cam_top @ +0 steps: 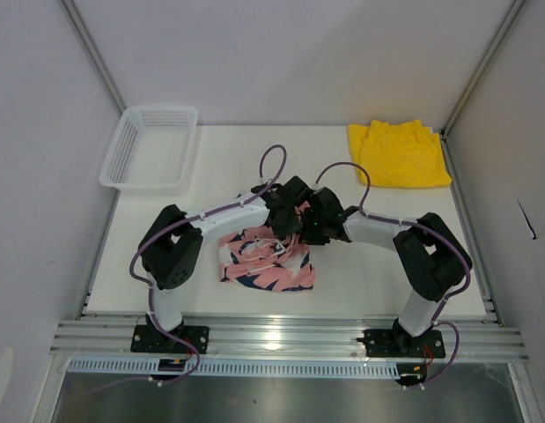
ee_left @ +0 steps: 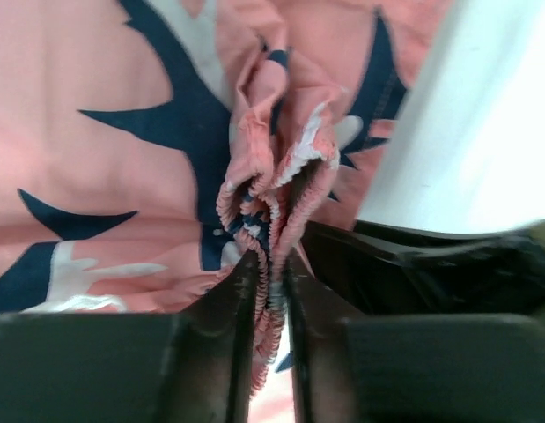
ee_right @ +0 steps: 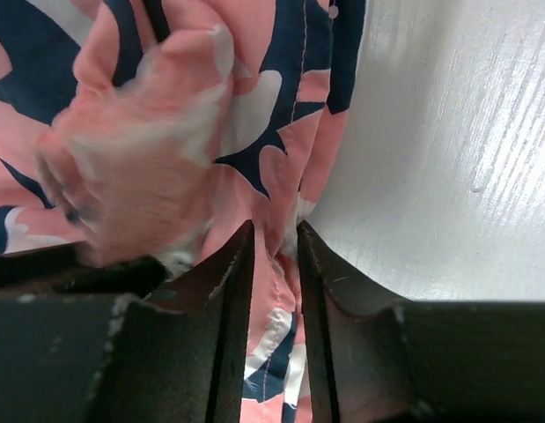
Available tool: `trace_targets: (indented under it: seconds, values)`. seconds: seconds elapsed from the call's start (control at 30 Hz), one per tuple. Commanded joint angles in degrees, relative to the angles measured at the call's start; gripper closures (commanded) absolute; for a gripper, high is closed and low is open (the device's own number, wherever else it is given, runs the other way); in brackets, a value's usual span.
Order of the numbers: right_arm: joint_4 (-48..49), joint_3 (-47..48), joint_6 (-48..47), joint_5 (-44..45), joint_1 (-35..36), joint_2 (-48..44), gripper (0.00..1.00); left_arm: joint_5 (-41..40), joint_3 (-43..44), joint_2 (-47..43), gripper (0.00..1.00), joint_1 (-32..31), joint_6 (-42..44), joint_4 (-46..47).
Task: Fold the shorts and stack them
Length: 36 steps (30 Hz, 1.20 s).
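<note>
The pink shorts with a navy-and-white print lie bunched at the near middle of the table. My left gripper is opening around their gathered elastic waistband, the ruffled edge between its fingers. My right gripper is right beside it, jaws narrowly apart and opening around a fold of the same pink shorts. Both are at the right side of the cloth just above the table. The yellow shorts lie folded flat at the far right corner.
A white plastic mesh basket stands at the far left corner. White walls and metal frame rails close in the table on three sides. The two wrists nearly touch over the pink cloth.
</note>
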Motion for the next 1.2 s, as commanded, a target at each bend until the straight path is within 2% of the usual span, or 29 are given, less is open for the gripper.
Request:
trace_targets:
  seconds: [0.0,0.1,0.2,0.33,0.47,0.6,0.63,0.8,1.03,1.17]
  values:
    - [-0.8,-1.8,-0.2,0.7,-1.1,-1.0,0.7,0.7,3.6,-1.4,0.6,-0.4,2.3,0.1]
    - [-0.1,-2.9,0.0,0.1,-1.9,-2.5,0.65,1.5,3.4,-4.2,0.41,-0.1,3.3,0.1]
    - [1.6,-4.7,0.6,-0.5,-2.9,-3.7,0.62,1.9,3.0,-7.1,0.32,0.5,4.4,0.2]
    - [5.3,-8.9,2.6,-2.2,-5.6,-8.5,0.6,3.7,2.4,-9.9,0.31,1.7,5.7,0.4]
    - [4.9,-11.0,2.4,-2.0,-8.9,-13.3,0.56,5.6,2.0,-12.3,0.31,2.6,7.3,0.4]
    - [5.2,-12.3,1.8,-4.9,-10.6,-18.5,0.47,6.7,0.3,-16.4,0.31,3.1,9.9,0.6]
    - [5.7,-12.4,1.8,-5.8,-10.8,-19.6,0.4,6.8,0.1,-18.1,0.31,3.2,10.5,0.3]
    - [7.0,-11.6,2.6,-13.3,-11.4,-23.5,0.2,5.9,-6.0,-23.3,0.3,3.2,16.2,-0.3]
    - [7.1,-6.6,5.8,-17.2,-10.9,-17.9,0.19,4.0,-17.8,-27.7,0.3,2.0,20.3,4.9]
    - [8.1,-3.6,8.1,-16.9,-9.3,-12.8,0.19,1.4,-20.0,-26.2,0.31,0.5,20.9,7.7]
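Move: The gathered waistband is still between my left fingertips, about 1 cm below the hand point. The drawstring lies about 5 cm back and 5 cm left of this hand, some 5 cm lower; the shorts' right edge is about 5 cm to its right, level with it fore and aft. That edge lies at my right fingertips, a centimetre below, with the waistband about 5 cm left, 1 cm forward and 3 cm above. I open my left fingers wide and let go of the waistband, lift about 11 cm, then swing left and back over the shorts and sink again towards the drawstring, turning some 15 degrees clockwise. My right hand slides out low to the right off the edge, about 6 cm, then opens wide, rises some 9 cm and comes partway back left, its left side tilting up. ##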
